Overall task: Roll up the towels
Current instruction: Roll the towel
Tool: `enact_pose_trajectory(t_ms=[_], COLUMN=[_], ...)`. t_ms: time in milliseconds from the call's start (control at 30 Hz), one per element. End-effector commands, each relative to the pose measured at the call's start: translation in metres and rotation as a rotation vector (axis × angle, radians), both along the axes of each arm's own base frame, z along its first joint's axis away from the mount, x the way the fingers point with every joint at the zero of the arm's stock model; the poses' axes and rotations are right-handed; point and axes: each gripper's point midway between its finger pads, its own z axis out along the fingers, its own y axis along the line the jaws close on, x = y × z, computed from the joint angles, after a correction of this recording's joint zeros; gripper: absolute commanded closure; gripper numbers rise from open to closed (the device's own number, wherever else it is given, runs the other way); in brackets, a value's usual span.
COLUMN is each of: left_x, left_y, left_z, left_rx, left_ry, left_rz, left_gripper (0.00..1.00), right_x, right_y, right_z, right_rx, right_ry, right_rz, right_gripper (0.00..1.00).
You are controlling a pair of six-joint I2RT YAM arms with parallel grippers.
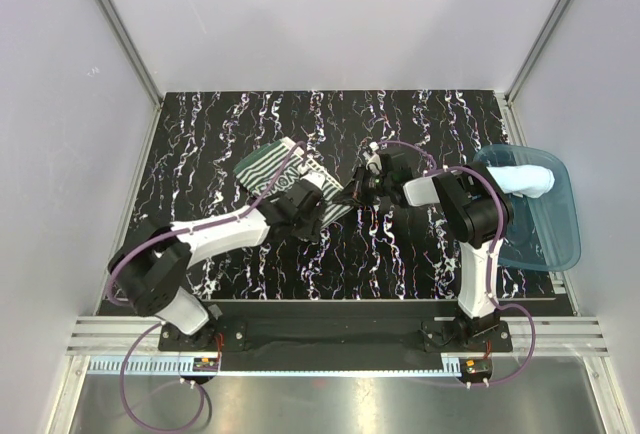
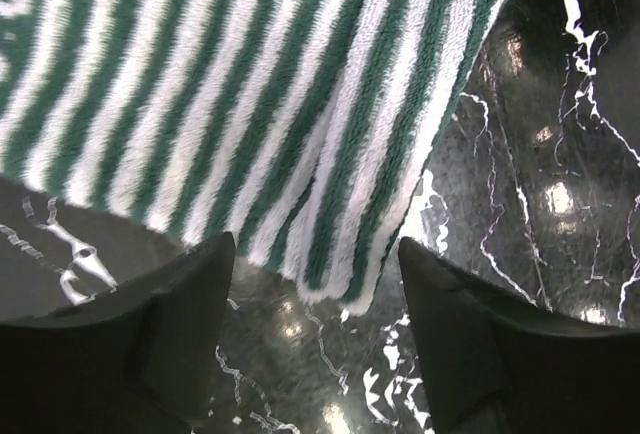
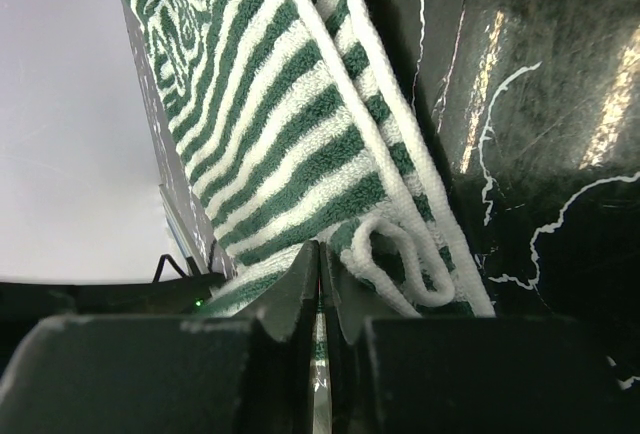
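The striped towel (image 1: 272,167), green and white, lies mid-table, and its near corner (image 2: 330,254) shows in the left wrist view. My left gripper (image 1: 318,216) hangs open just over that corner, its fingers (image 2: 190,294) either side of it and nothing between them. My right gripper (image 1: 360,192) is shut on the towel's right edge (image 3: 300,154), where the cloth bunches into a small fold beside the closed jaws (image 3: 320,259). The pale blue towel (image 1: 527,179) lies rolled inside the tray.
The translucent blue tray (image 1: 548,239) sits at the table's right edge. The dark marbled tabletop (image 1: 400,254) is walled by pale panels on the left, right and back. Both arm bases stand at the near edge.
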Motion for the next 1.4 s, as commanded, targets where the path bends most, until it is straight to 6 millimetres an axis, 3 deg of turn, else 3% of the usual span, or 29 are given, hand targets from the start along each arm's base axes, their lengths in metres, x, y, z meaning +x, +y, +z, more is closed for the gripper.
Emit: enact_pose_trajectory(t_ms=[0, 100, 167, 267, 400, 500, 567, 600, 700, 800, 833, 933, 1100, 1167, 1200, 1267, 1333, 1367], left_x=[0.005, 0.002, -0.003, -0.006, -0.016, -0.027, -0.034, -0.040, -0.051, -0.055, -0.056, -0.056, -0.055, -0.055, -0.056, -0.056, -0.056, -0.056], left_y=[-0.018, -0.018, -0.022, -0.026, -0.036, -0.045, -0.051, -0.056, -0.064, -0.073, -0.074, -0.075, -0.072, -0.069, -0.069, -0.069, -0.069, -0.069], left_z=[-0.011, -0.028, -0.034, -0.033, -0.022, -0.018, -0.018, -0.017, -0.018, -0.015, -0.016, -0.019, -0.026, -0.030, -0.030, -0.030, -0.031, -0.033], left_rx=[-0.057, -0.053, -0.094, -0.158, -0.339, -0.478, -0.547, -0.597, -0.668, -0.721, -0.721, -0.738, -0.789, -0.819, -0.840, -0.881, -0.914, -0.914], left_ry=[0.004, 0.047, 0.083, 0.104, 0.212, 0.303, 0.342, 0.404, 0.482, 0.533, 0.545, 0.586, 0.655, 0.674, 0.701, 0.710, 0.732, 0.732], left_rz=[-0.022, -0.007, -0.015, -0.022, -0.013, -0.003, -0.006, 0.007, 0.020, 0.002, 0.005, 0.021, 0.091, 0.118, 0.141, 0.155, 0.185, 0.185], left_gripper=[0.55, 0.72, 0.91, 1.00, 1.00, 1.00, 1.00, 1.00, 1.00, 1.00, 1.00, 1.00, 1.00, 1.00, 1.00, 1.00, 1.00, 1.00], right_x=[-0.004, -0.004, -0.005, -0.005, -0.006, 0.000, 0.007, 0.000, 0.013, 0.014, 0.020, 0.019, -0.006, -0.017, -0.032, -0.042, -0.066, -0.062], right_y=[-0.019, -0.019, -0.020, -0.021, -0.027, -0.034, -0.036, -0.041, -0.045, -0.050, -0.051, -0.057, -0.076, -0.078, -0.083, -0.084, -0.090, -0.089], right_z=[-0.035, -0.035, -0.032, -0.028, -0.016, 0.004, 0.019, 0.017, 0.045, 0.060, 0.075, 0.102, 0.140, 0.145, 0.140, 0.138, 0.110, 0.113], right_rx=[-0.122, -0.126, -0.129, -0.139, -0.180, -0.222, -0.240, -0.273, -0.308, -0.336, -0.340, -0.360, -0.367, -0.339, -0.330, -0.290, -0.277, -0.262], right_ry=[0.056, 0.059, 0.054, 0.045, 0.040, 0.005, -0.038, 0.002, -0.054, -0.069, -0.103, -0.141, -0.194, -0.193, -0.180, -0.170, -0.122, -0.130], right_rz=[-0.041, -0.040, -0.038, -0.040, -0.053, -0.083, -0.092, -0.092, -0.114, -0.116, -0.127, -0.144, -0.194, -0.216, -0.223, -0.249, -0.260, -0.270], right_gripper=[0.91, 0.92, 0.92, 0.92, 0.91, 0.82, 0.71, 0.68, 0.60, 0.51, 0.48, 0.37, 0.24, 0.22, 0.22, 0.22, 0.21, 0.22])
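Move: The striped towel's near corner lies almost straight below the open left gripper, about 4 cm down and 1 cm to the right. From this hand, the shut right gripper on the towel's far-right corner is some 9 cm ahead and 5 cm right, and the towel's middle about 10 cm ahead and 4 cm left, both slightly lower. From the right hand, the near corner is roughly 9 cm back and 5 cm left. The left hand sinks about 3 cm onto the striped towel's near corner while its fingers close and pinch it, then keeps low and drags the corner right and back towards the base, about 7 cm in all, the wrist turning some 60 degrees until the fingers point right and down. As that pull begins, the right hand eases a little to the right, opens and lets go of the far-right corner, then climbs well clear above the table, moving right and, at the last, back towards its base. ##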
